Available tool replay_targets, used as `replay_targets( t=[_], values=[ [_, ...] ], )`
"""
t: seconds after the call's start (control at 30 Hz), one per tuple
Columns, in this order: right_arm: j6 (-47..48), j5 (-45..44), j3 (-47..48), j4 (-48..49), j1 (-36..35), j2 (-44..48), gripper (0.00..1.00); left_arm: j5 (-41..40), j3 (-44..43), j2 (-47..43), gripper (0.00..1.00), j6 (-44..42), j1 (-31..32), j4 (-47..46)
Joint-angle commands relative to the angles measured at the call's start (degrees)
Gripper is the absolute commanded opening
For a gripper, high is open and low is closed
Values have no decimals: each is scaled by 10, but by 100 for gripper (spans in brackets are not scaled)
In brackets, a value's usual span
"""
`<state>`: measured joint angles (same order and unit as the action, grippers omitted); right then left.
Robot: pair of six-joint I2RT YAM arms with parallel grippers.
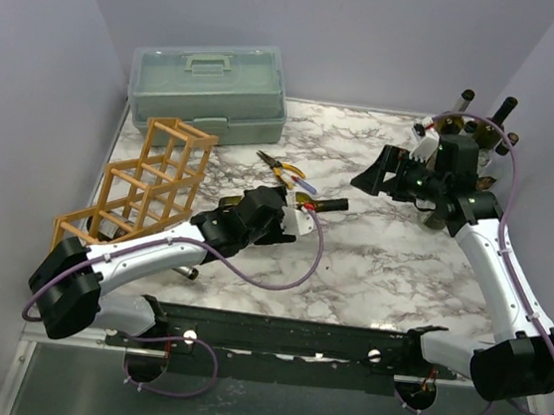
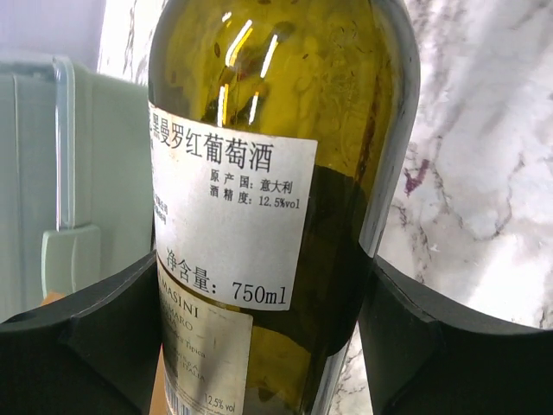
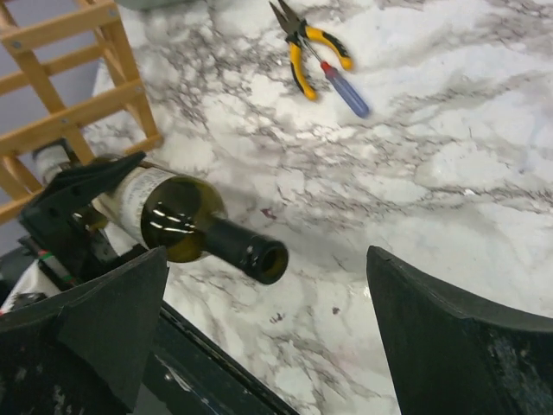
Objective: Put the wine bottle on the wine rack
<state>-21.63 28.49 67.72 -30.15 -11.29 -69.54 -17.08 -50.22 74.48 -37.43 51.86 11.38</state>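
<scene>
The wine bottle (image 1: pixel 325 205) is dark green glass with white labels (image 2: pixel 229 207). It is held level in the air above the table's middle, its open neck (image 3: pixel 259 255) pointing right. My left gripper (image 1: pixel 281 216) is shut on the bottle's body, one black finger (image 2: pixel 95 337) on each side. The wine rack (image 1: pixel 150 178), an orange-tan stick lattice, stands at the left, just beyond the bottle's base (image 3: pixel 69 112). My right gripper (image 1: pixel 373 173) hangs open to the right of the neck with nothing between its fingers (image 3: pixel 268 346).
A pale green toolbox (image 1: pixel 211 85) stands at the back left. Yellow-handled pliers (image 1: pixel 279 168) and a blue screwdriver (image 3: pixel 346 91) lie behind the bottle. Several more dark bottles (image 1: pixel 481 126) stand at the back right behind the right arm.
</scene>
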Motion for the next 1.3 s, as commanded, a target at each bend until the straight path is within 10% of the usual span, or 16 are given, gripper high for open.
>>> replay_targets(
  t=[0.0, 0.73, 1.27],
  values=[
    [74, 7, -11, -81, -1, 10, 100, 98, 33, -61, 0, -96, 3, -75],
    [139, 138, -59, -116, -166, -42, 91, 195, 36, -104, 0, -158, 6, 37],
    [155, 68, -49, -122, -261, -121, 73, 214, 46, -127, 0, -181, 11, 50]
  ],
)
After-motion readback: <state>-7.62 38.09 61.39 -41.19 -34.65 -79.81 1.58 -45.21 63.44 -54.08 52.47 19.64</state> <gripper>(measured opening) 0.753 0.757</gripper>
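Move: The held bottle's neck is the right gripper's target: from that open hand it lies about 8 cm to the left, 5 cm back and some 11 cm below. The pliers lie on the table about 17 cm left and 6 cm ahead of the right hand, the screwdriver roughly 13 cm left and 5 cm ahead, both some 24 cm below. From the left gripper, closed on the body, the neck sticks out some 12 cm to the right, nearly level. Bring the right gripper back, down and left, about 20 cm in all, to set its fingers around the bottle's neck, turning it some 40 degrees counter-clockwise, tipping the fingers further down and narrowing them by about a quarter near the end. Meanwhile keep the left grip on the body, draw back about 6 cm and swing the bottle some 25 degrees clockwise. ##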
